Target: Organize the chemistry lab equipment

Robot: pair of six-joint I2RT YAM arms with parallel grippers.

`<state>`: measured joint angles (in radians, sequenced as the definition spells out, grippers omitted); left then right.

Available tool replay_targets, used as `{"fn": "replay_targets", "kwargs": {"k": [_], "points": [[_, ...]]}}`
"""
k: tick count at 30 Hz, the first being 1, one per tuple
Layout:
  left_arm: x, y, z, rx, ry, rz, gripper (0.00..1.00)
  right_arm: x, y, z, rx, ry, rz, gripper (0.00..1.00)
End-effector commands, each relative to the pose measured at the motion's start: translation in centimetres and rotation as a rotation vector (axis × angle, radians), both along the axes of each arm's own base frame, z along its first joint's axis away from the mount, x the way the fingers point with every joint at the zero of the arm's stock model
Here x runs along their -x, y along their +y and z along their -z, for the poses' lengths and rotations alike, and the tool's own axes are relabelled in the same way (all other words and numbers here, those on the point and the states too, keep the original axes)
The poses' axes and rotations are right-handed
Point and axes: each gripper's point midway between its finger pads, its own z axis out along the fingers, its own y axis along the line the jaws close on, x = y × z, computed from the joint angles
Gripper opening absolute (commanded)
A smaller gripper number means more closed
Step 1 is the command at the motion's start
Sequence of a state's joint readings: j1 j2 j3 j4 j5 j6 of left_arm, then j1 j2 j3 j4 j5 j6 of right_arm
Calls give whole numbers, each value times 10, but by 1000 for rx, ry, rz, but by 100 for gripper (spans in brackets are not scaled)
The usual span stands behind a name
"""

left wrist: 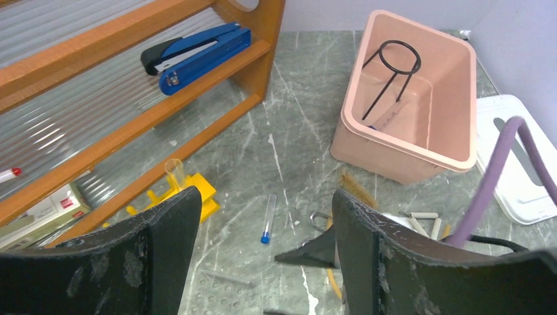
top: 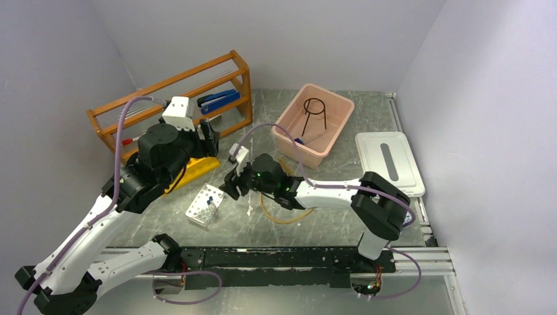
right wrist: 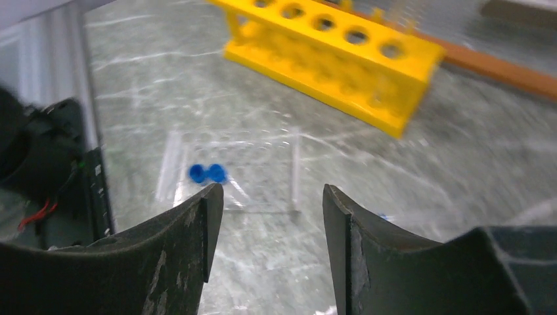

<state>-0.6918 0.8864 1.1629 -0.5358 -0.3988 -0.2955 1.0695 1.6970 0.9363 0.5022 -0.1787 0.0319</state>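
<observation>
My right gripper (top: pixel 230 183) (right wrist: pixel 270 190) hangs open and empty just above the table, facing a clear rack (top: pixel 205 205) (right wrist: pixel 230 174). That rack holds two blue-capped vials (right wrist: pixel 207 173). My left gripper (top: pixel 211 138) (left wrist: pixel 266 194) is open too, above a loose blue-capped vial (left wrist: pixel 268 220) lying on the table. A black wire ring tripod (top: pixel 315 113) (left wrist: pixel 393 72) lies inside the pink bin (top: pixel 289 125) (left wrist: pixel 407 161). The amber rubber tube (top: pixel 289 215) curls under the right arm. A metal loop of the tongs (left wrist: pixel 319 222) and white triangle rods (left wrist: pixel 422 218) show by the left gripper's right finger.
The orange wooden shelf (top: pixel 177 82) (left wrist: pixel 131 26) at the back left carries a blue stapler (top: pixel 218 100) (left wrist: pixel 197 54). A yellow tube rack (top: pixel 194 169) (right wrist: pixel 341 62) stands in front of it. A white lid (top: pixel 389 161) lies right of the bin.
</observation>
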Motion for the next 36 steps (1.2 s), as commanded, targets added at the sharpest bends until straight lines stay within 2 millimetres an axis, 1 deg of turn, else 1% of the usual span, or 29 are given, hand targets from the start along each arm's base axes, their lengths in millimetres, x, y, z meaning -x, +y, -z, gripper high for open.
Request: {"fn": "replay_targets", "kwargs": {"k": [1, 4, 7, 10, 14, 21, 24, 26, 29, 30, 32, 36], "points": [[-1, 22, -5, -2, -45, -102, 76, -44, -34, 22, 35, 184, 399, 60], [-1, 34, 10, -8, -36, -172, 77, -58, -45, 51, 119, 318, 609, 56], [0, 39, 32, -3, -5, -210, 76, -69, -53, 75, 148, 430, 808, 54], [1, 42, 49, -4, 8, -225, 76, -77, -56, 89, 176, 470, 925, 53], [4, 48, 58, 3, -5, -240, 76, -88, -60, 101, 224, 459, 1029, 53], [9, 42, 64, 27, -8, -193, 75, -99, -57, 122, 308, 415, 1062, 55], [9, 48, 66, 9, 0, -226, 75, -101, -54, 126, 334, 395, 1052, 55], [9, 57, 70, 12, 11, -285, 76, -103, -55, 128, 355, 378, 1052, 54], [10, 68, 71, -4, 22, -345, 77, -100, -61, 135, 395, 368, 1043, 52], [11, 71, 71, -8, 23, -355, 77, -98, -62, 138, 403, 368, 1035, 49], [12, 72, 70, -6, 17, -356, 78, -95, -66, 143, 426, 361, 1012, 40], [13, 72, 68, 11, 1, -347, 78, -93, -64, 146, 447, 335, 947, 22]]}}
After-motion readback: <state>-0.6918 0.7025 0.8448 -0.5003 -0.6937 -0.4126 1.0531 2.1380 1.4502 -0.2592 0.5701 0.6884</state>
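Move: The blue-capped tube lies on the table about 13 cm ahead of the right hand, 5 cm to its right and 14 cm below, its cap end nearer the robot. From that hand the perforated tray is about 1 cm ahead and 5 cm left, the yellow rack about 12 cm ahead and 9 cm left, and the metal clamps some 8 cm ahead and 15 cm right. From the left hand the tube is about 9 cm ahead, 4 cm right and 33 cm below. Down about 13 cm, forward 10 and somewhat right, the right hand swings from over the tray to the tube's blue cap, turning clockwise nearly 60 degrees and tipping its fingers down; once low it slows and closes them about halfway around the cap. The left hand, open, sinks about 8 cm and shifts left towards the yellow rack, turning slightly counter-clockwise. ##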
